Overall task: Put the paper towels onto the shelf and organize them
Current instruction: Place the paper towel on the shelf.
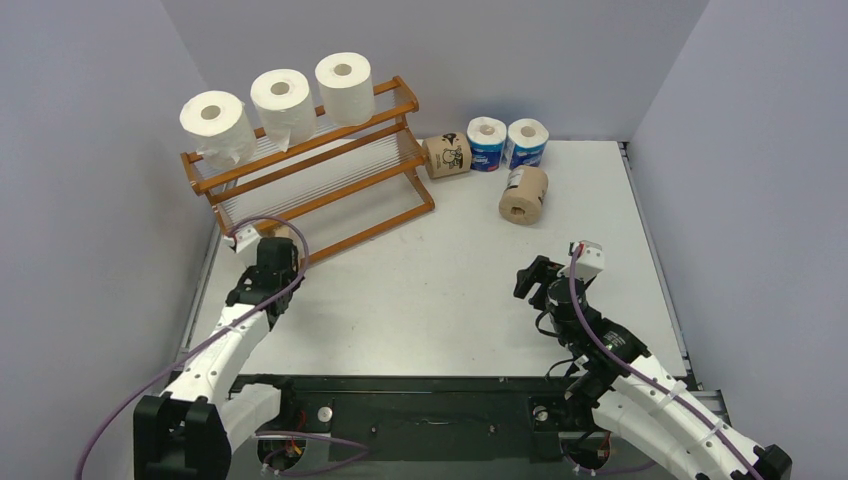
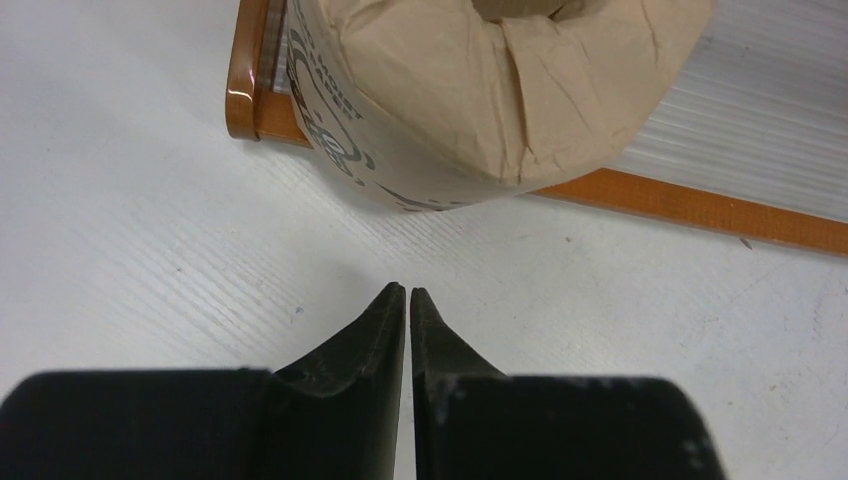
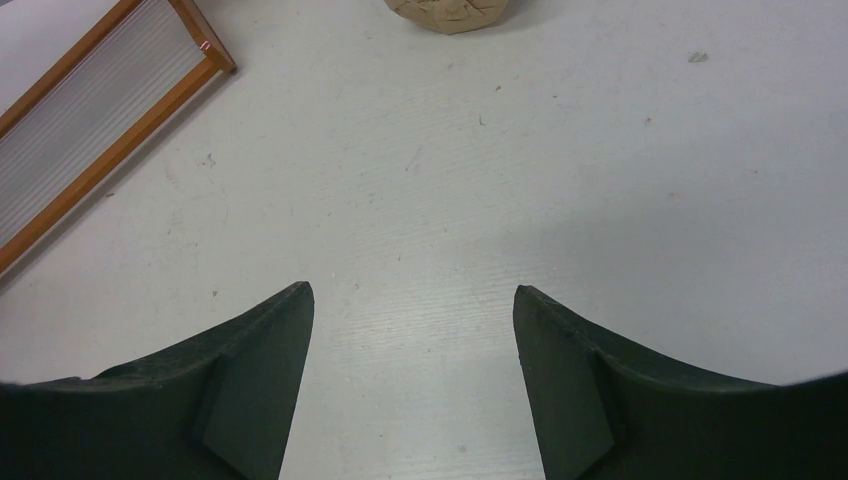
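The wooden shelf (image 1: 330,190) stands at the back left, with three white rolls (image 1: 283,98) on its top tier. A brown roll (image 2: 500,90) lies at the front left corner of the lowest tier, over the front rail (image 2: 690,205); in the top view (image 1: 287,233) my left arm mostly hides it. My left gripper (image 2: 408,292) is shut and empty, just in front of that roll, not touching it. Two brown rolls (image 1: 446,156) (image 1: 524,194) and two blue-and-white rolls (image 1: 486,143) (image 1: 527,142) stand on the table right of the shelf. My right gripper (image 3: 410,295) is open and empty over bare table.
Grey walls close in the table on the left, back and right. In the right wrist view the shelf's right corner (image 3: 205,55) is at the upper left and a brown roll's edge (image 3: 450,12) is at the top. My right gripper (image 1: 535,275) sits well short of the loose rolls.
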Controlling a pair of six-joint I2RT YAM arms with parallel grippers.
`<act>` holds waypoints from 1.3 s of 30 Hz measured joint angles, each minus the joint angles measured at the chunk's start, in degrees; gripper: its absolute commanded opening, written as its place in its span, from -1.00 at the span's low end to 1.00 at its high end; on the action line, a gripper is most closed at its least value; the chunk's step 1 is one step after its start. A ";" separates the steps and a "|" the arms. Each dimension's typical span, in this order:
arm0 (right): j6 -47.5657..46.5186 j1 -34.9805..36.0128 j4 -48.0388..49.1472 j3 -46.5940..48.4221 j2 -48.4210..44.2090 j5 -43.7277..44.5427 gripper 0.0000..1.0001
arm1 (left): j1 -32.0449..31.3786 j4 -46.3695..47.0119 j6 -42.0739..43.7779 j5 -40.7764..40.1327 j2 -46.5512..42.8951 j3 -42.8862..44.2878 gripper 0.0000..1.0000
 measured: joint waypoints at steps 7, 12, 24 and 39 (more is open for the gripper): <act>0.00 0.00 0.00 0.00 -0.35 0.02 0.37 | 3.15 2.51 -1.16 -0.37 3.28 0.00 -0.94; 0.00 0.00 0.00 -0.07 -0.35 0.02 0.37 | 3.74 4.98 -2.03 -0.83 6.01 0.00 -0.94; 0.00 0.00 -0.02 -0.48 -1.81 0.04 0.37 | 5.73 9.33 -3.65 -1.31 12.72 0.09 -0.94; 0.00 0.00 -0.07 -0.70 -2.27 0.04 0.37 | 8.11 13.44 -5.79 -1.22 15.63 0.24 -0.94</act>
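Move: The brown paper roll stands on the shelf's bottom rack about 9 cm ahead of the empty left hand, hardly 1 cm to its left, its middle some 3 cm lower. The bottom rack's near left corner is roughly 4 cm ahead, 6 cm left and 8 cm down; the next rack's front rail runs about 9 cm ahead, straight in line and 7 cm above. From the idle right hand the brown roll lies some 53 cm left, 10 cm ahead and 8 cm lower. The brown roll, already let go on the bottom rack, is what the left hand closes in on: with fingers kept shut, the hand works left, forward and down by about 4 cm each, sinking mostly early on, and swings some 15 degrees counter-clockwise. That takes the fingertips down to the lower left front of the roll, where they seem to touch its wrapper. ##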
